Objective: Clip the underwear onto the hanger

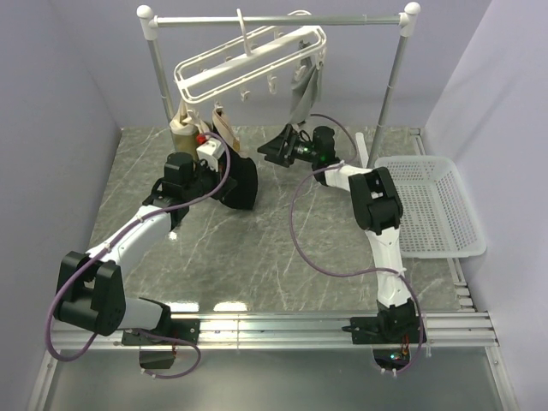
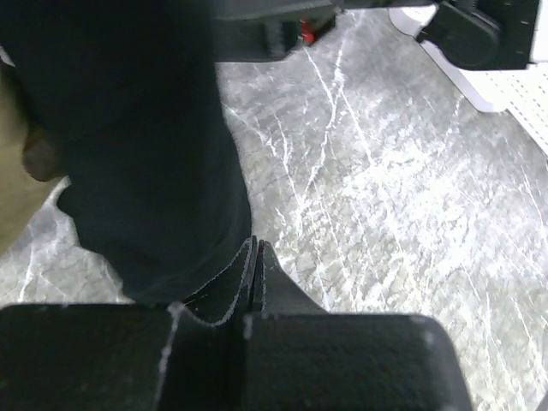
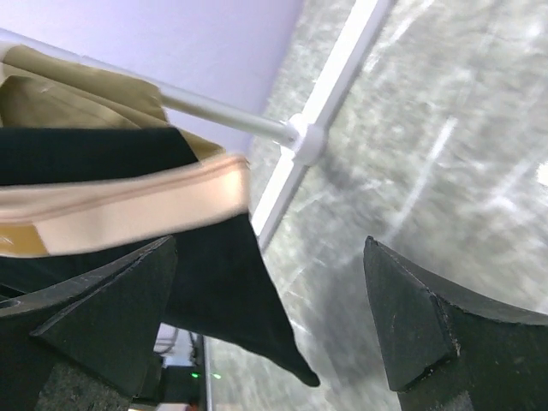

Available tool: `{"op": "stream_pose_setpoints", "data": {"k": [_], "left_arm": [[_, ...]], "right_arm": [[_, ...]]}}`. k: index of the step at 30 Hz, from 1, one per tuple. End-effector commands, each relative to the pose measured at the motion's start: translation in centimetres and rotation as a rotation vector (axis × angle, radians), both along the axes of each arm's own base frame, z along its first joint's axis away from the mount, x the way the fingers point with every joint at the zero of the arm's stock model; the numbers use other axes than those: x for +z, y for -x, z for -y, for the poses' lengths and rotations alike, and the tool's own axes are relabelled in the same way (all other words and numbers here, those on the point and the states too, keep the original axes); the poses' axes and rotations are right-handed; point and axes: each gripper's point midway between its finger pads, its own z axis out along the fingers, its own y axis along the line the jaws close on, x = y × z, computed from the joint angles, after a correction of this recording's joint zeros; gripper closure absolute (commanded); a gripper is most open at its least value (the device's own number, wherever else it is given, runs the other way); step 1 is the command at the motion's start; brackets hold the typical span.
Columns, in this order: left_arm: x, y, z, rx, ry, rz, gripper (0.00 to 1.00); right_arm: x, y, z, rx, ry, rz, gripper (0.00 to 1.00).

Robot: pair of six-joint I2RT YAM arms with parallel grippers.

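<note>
The underwear (image 1: 242, 184), black with a tan waistband (image 3: 128, 205), hangs off the table at the back left, below the hanger. My left gripper (image 1: 218, 152) is shut at the underwear's black side, below the waistband. In the left wrist view its jaws (image 2: 255, 244) are pressed together and the black fabric (image 2: 137, 154) drapes to their left. My right gripper (image 1: 270, 150) stands open just right of the underwear, with a black corner (image 3: 214, 274) beside its left finger and nothing held. The white hanger (image 1: 248, 64) hangs tilted from the rail, its clips dangling.
A grey garment (image 1: 304, 98) is clipped at the hanger's right end. A tan garment (image 1: 182, 127) hangs behind the underwear. The metal rail (image 1: 274, 19) on white posts spans the back. A white basket (image 1: 437, 205) sits at the right.
</note>
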Motion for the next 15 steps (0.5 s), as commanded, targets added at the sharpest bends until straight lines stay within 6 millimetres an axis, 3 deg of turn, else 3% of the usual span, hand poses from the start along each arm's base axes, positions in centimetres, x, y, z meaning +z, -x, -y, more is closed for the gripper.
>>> {"op": "stream_pose_setpoints", "data": {"k": [1,11,15], "left_arm": [[1.7,0.2,0.7,-0.064,0.01,0.043,1.0],[1.7,0.4,0.9,-0.091,-0.003,0.035,0.99],[1.6,0.1,0.9,-0.086,-0.008,0.031,0.99]], "right_arm": [[4.7,0.4,-2.1,0.059,-0.115,0.081,0.04],[3.1,0.8,-5.1,0.092,-0.13,0.023,0.04],[3.6,2.5,-5.1,0.126,-0.169,0.015,0.05]]}}
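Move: Just left of the right hand, about 7 cm off, 2 cm ahead and roughly level with the open fingers, hangs the free end of the underwear's waistband. From that hand, its clipped end is some 10 cm left, 9 ahead and 10 higher; the khaki garment hangs about 21 cm left and 4 ahead, about level; the grey cloth 11 cm right, 14 ahead and 8 higher. From the left hand, the free waistband end is about 13 cm ahead and 2 right, near its height. Reaching left about 5 cm towards the loose waistband end, the right hand keeps its fingers wide open. It rises a little at first, then eases back by 1.5 cm, turning only about 5 degrees; no grip on the band is made. The left hand stays at the black cloth with fingers still shut, settling back about 1 cm. ##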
